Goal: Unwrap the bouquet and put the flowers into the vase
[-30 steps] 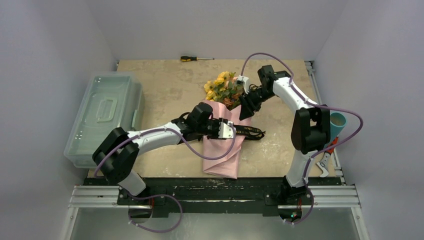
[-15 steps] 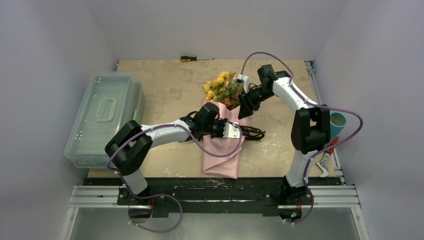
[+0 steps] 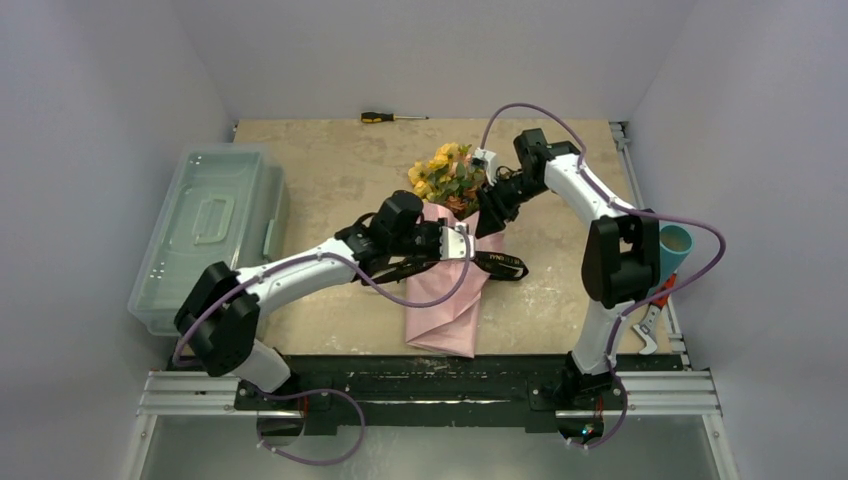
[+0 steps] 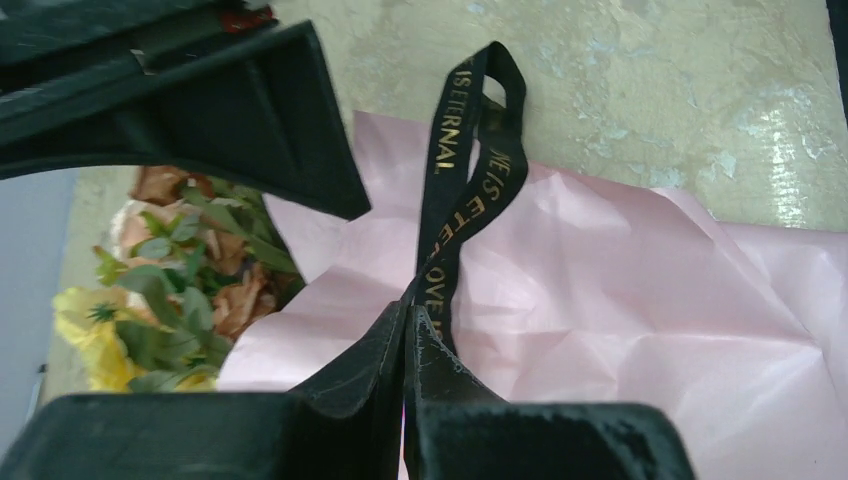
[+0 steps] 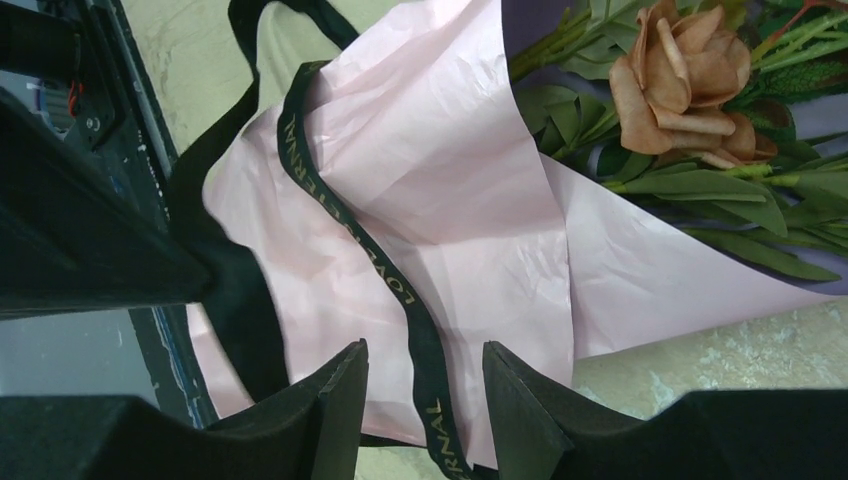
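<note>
The bouquet lies mid-table, its pink paper cone (image 3: 445, 300) pointing toward me and its flowers (image 3: 445, 178) at the far end. A black ribbon (image 3: 500, 265) with gold lettering trails off the cone's right side. My left gripper (image 3: 465, 243) is over the cone and shut on this ribbon (image 4: 455, 190), which runs up out of its closed fingertips (image 4: 385, 350). My right gripper (image 3: 490, 215) hovers open by the cone's mouth, with the ribbon (image 5: 360, 240) lying across the pink paper (image 5: 440, 170) below its fingers. A peach rose (image 5: 690, 85) shows beside it. The teal vase (image 3: 678, 245) stands at the right edge behind the right arm.
A translucent lidded plastic box (image 3: 205, 235) fills the left side of the table. A screwdriver (image 3: 392, 117) lies at the far edge. A red-handled tool (image 3: 650, 320) rests by the right rail, near the vase.
My left gripper has closed on the ribbon and shifted slightly away from me over the cone. The right gripper has stayed where it was, still open.
</note>
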{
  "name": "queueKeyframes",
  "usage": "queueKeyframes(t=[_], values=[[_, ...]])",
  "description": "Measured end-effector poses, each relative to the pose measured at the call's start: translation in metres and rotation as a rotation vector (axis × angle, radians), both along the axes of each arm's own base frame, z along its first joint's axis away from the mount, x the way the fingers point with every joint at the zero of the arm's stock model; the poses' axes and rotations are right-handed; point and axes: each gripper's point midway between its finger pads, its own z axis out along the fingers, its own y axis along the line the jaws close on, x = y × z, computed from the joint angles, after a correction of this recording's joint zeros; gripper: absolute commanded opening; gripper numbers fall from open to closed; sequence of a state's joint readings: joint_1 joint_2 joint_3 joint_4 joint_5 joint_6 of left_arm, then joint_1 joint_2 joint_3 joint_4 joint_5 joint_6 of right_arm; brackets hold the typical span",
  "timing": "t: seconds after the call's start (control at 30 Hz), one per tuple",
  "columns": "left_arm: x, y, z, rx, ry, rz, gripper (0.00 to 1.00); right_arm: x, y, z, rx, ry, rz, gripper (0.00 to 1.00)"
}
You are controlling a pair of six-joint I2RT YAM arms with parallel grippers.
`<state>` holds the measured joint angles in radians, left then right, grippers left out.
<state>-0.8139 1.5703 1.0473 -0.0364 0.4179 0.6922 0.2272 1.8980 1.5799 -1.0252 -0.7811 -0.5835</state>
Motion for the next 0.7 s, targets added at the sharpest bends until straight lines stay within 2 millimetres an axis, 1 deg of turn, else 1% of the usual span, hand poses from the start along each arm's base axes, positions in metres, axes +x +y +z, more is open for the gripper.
queueKeyframes(t=[0.1, 0.2, 0.3, 0.4, 0.6, 0.7], values=[[0.000, 0.012, 0.028, -0.059, -0.013, 0.039, 0.00, 0.000, 0.003, 0.003, 0.002, -0.007, 0.008, 0.50], [0.007, 0.029, 0.056, -0.116, -0.029, 0.098, 0.00, 0.000, 0.009, 0.006, 0.005, -0.019, 0.024, 0.51], [0.016, 0.047, 0.077, -0.161, -0.036, 0.160, 0.00, -0.001, 0.020, 0.008, 0.008, -0.028, 0.051, 0.51], [0.024, 0.065, 0.090, -0.187, -0.036, 0.225, 0.00, -0.003, 0.032, 0.007, 0.009, -0.029, 0.084, 0.50], [0.037, 0.107, 0.113, -0.222, -0.042, 0.376, 0.00, -0.013, 0.055, 0.000, 0.006, -0.017, 0.148, 0.50], [0.045, 0.133, 0.121, -0.238, -0.036, 0.472, 0.00, -0.018, 0.064, 0.000, 0.007, -0.017, 0.170, 0.50]])
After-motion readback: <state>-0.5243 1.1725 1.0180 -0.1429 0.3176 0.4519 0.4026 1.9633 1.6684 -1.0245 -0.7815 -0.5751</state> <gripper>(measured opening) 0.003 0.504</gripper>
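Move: The left fingers already pinch the black ribbon. Its strip across the pink wrap lies about 7 cm beneath them, bare table for it some 16 cm left and 7 cm ahead, 10 cm down. The ribbon's right-hand loop is about 11 cm right of the left hand, level with it, and the flowers some 17 cm ahead. From the half-open right hand, the ribbon strip lies about 9 cm left, 5 cm back and 6 cm down; the flowers 11 cm ahead, 8 cm left. Keep the left fingers shut on the ribbon and lift it steeply off the wrap, then sweep left and a little forward, about 12 cm up and 13 cm left in all, swinging the fingers some 25 degrees counter-clockwise and tipping them up slightly. Meanwhile slide the half-open right gripper about 6 cm left and slightly back above the wrap, towards the ribbon strip, without closing it. ##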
